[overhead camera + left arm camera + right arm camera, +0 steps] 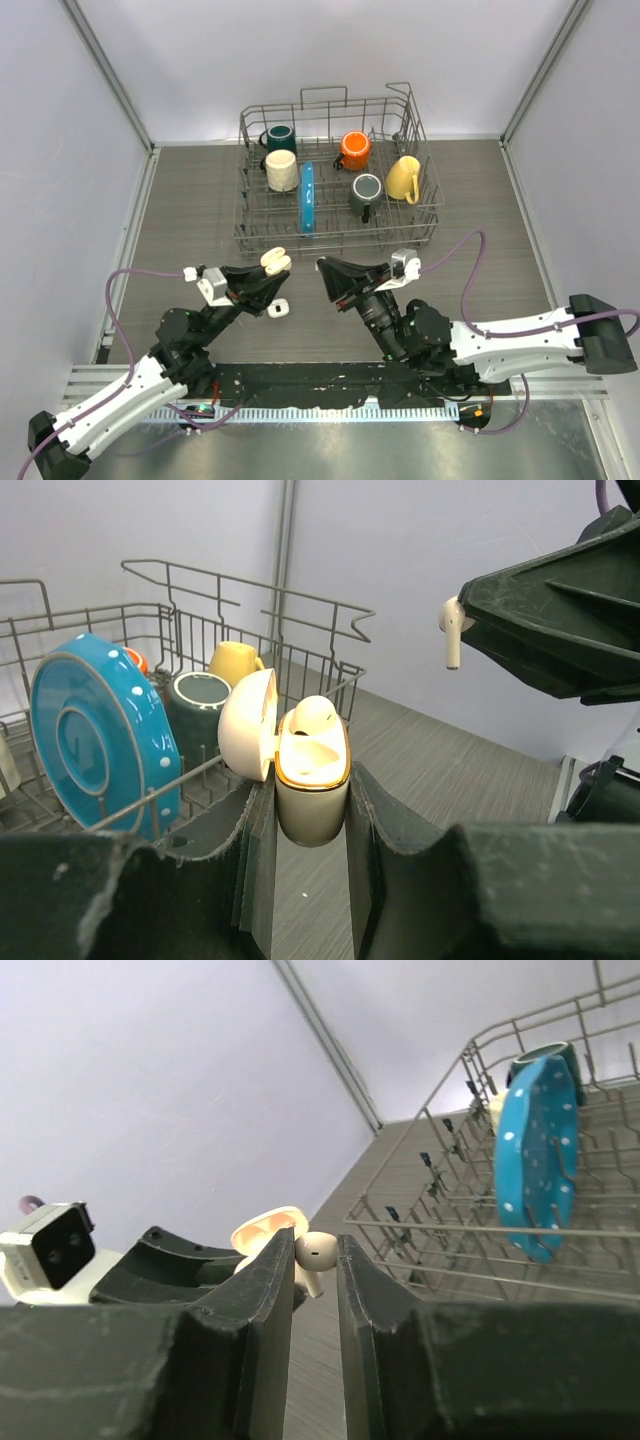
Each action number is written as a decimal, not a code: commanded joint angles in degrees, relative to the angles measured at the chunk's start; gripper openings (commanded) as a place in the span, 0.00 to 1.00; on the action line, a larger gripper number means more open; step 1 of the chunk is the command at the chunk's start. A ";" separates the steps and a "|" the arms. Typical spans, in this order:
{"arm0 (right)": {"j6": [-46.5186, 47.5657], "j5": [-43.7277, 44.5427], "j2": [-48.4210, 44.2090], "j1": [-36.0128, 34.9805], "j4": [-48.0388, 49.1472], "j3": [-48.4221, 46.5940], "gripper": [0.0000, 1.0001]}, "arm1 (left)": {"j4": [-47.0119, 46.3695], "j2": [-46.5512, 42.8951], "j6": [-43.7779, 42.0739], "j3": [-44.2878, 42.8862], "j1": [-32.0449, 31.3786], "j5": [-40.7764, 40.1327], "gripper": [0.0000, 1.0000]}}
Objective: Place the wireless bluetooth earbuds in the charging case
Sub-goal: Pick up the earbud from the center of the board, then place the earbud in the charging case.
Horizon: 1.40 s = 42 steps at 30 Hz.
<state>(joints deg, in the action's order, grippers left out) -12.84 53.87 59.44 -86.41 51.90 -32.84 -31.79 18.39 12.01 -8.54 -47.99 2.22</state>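
My left gripper is shut on a cream charging case and holds it upright with its lid swung open to the left. One white earbud sits in the case's far socket. The near socket shows hollow. My right gripper is shut on a second white earbud, pinched by its head with the stem hanging down. That earbud hangs up and to the right of the case, apart from it. From above, the case and the right gripper face each other a short gap apart.
A wire dish rack stands behind both grippers with several mugs and an upright blue plate. A small white object lies on the table under the left gripper. Grey walls close in the table on three sides.
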 commanded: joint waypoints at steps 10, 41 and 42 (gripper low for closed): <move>17.50 -7.28 10.25 -2.53 25.53 -4.25 0.01 | -5.56 1.38 0.12 -0.69 -0.18 3.14 0.00; 8.36 -9.13 17.46 1.07 12.09 -11.72 0.01 | -8.55 4.81 0.12 -3.33 -0.18 6.83 0.00; 8.18 -9.39 17.46 1.07 12.09 -11.63 0.01 | -8.55 4.72 0.12 -3.33 -0.18 6.83 0.00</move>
<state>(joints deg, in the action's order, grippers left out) -2.90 45.47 76.51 -85.47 63.35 -42.11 -36.64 23.44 12.01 -9.45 -47.99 8.82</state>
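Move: In the left fingers, right at their pads, the open charging case is held. From the right hand, which already pinches the earbud by its head, the case lies about 9 cm to the left, 1 cm ahead and 2 cm lower. Down on the table a second white case sits some 13 cm left of the right hand, 5 cm ahead and 28 cm below; the blue plate stands roughly 30 cm ahead, 4 cm left and 20 cm lower. Carrying the earbud stem-down, the right hand goes about 7 cm left towards the open case, first rising 3–4 cm and drawing back a little, then sinking about 2 cm and easing forward to bring the stem over the case; its fingertips tip up some 10 degrees overall. The left hand brings the case about 2 cm right and slightly back, turning a little clockwise. Both grips hold. ##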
